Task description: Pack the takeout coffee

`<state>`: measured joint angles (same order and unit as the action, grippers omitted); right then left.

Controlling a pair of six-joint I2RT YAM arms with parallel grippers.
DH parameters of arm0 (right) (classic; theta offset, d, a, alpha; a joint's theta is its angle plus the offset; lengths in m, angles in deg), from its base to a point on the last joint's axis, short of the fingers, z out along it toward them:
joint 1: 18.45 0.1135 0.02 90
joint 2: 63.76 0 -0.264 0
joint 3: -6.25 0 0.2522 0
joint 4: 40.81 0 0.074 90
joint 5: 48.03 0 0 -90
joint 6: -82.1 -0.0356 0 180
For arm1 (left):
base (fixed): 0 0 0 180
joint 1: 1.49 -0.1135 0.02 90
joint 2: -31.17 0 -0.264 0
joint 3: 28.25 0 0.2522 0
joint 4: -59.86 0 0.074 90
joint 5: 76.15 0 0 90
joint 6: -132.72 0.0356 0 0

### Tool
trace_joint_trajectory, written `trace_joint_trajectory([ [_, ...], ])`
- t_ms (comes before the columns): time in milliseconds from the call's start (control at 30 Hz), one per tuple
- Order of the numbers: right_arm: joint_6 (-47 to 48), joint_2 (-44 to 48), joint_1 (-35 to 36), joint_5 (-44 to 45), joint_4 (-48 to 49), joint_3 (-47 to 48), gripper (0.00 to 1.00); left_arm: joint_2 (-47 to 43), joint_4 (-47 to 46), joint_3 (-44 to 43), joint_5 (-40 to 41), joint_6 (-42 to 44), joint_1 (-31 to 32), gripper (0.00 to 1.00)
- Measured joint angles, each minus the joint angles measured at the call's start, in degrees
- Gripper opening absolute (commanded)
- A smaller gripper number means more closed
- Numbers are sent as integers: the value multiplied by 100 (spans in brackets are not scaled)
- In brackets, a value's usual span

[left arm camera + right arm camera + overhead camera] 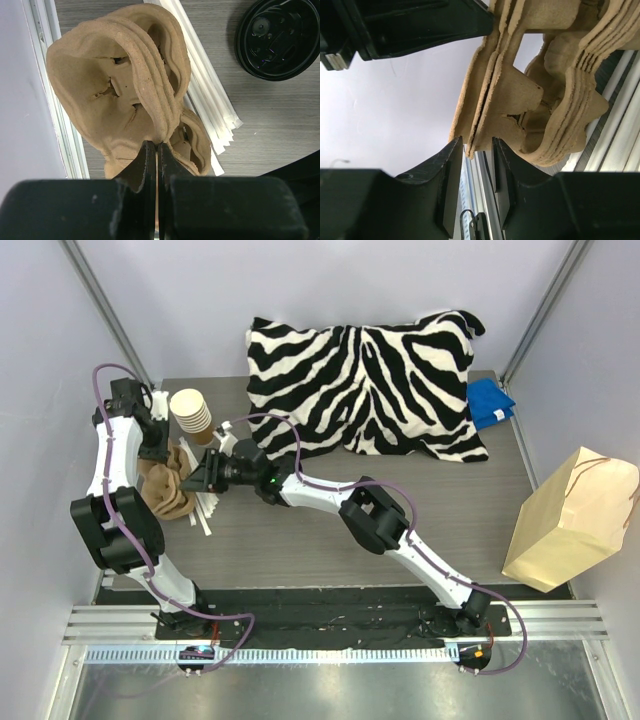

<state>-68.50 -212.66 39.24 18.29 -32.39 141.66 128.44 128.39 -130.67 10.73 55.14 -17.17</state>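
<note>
The takeout coffee is not in any view. My left gripper (157,145) is shut on the edge of a stack of brown moulded-pulp cup carriers (125,90), held a little above the table's left side (165,490). My right gripper (477,142) reaches in from the right (200,480). Its jaws stand open astride the lower edge of the same carriers (545,100), with a gap showing on the right finger's side. The paper bag (575,520) stands tilted at the far right edge.
A stack of unlidded brown cups (190,410) lies behind the carriers. A loose black lid (277,37) and white wrapped straws (210,100) lie on the table beside them. A zebra-striped pillow (370,385) and a blue cloth (490,402) lie at the back.
</note>
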Motion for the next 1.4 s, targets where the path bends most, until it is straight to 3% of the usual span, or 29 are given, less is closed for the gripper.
trace_joint_trajectory([
  [800, 48, -83, 103, 125, -22, 109, 33, 0, -7, 90, -70, -15, -9, 0],
  [900, 59, -94, 103, 164, -46, 116, 23, -2, -4, 90, -103, -26, -9, 0],
  [967, 66, -101, 105, 177, -50, 116, 5, -2, -2, 90, -105, -28, -9, 0],
  [1067, 74, -116, 109, 201, -87, 129, 1, -4, 9, 90, -105, -50, -9, 16],
  [1100, 72, -122, 111, 203, -116, 129, 1, -7, 20, 90, -107, -63, -9, 28],
  [1200, 74, -136, 111, 214, -138, 129, 1, -9, 59, 90, -105, -142, -9, 41],
  [1300, 72, -138, 111, 219, -168, 131, 1, -57, 136, 81, -107, -238, -9, 49],
  [1400, 81, -138, 111, 219, -205, 160, 1, -149, 192, 70, -125, -328, -11, 50],
])
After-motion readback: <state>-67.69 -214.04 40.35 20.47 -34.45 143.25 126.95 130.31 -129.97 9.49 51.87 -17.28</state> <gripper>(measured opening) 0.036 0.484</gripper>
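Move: Just left of the right hand, level with its open fingertips, are the stacked near edges of the cup carriers; the carriers' middle lies about 3 cm ahead, 3 cm left and 3 cm below. From that hand the straws lie 1 cm ahead, 2 cm right, some 8 cm down, and the black lid about 7 cm ahead, 8 cm right, 7 cm down. The left hand still pinches a carrier rim; the carriers' middle is roughly 3 cm behind, 2 cm right and 3 cm below it. With its fingers about a third open around the carriers' near edges and still pointing left, the right hand bobs up slightly, eases about 1 cm left and a touch back, then sinks about 2 cm from the top of that bob as its fingers shut and pinch the cardboard layers. Only after that does the left hand, which has kept its pinch while sinking barely half a centimetre, open to about half and let go of the rim, drawing back and right by about 1 cm and starting to rise. ##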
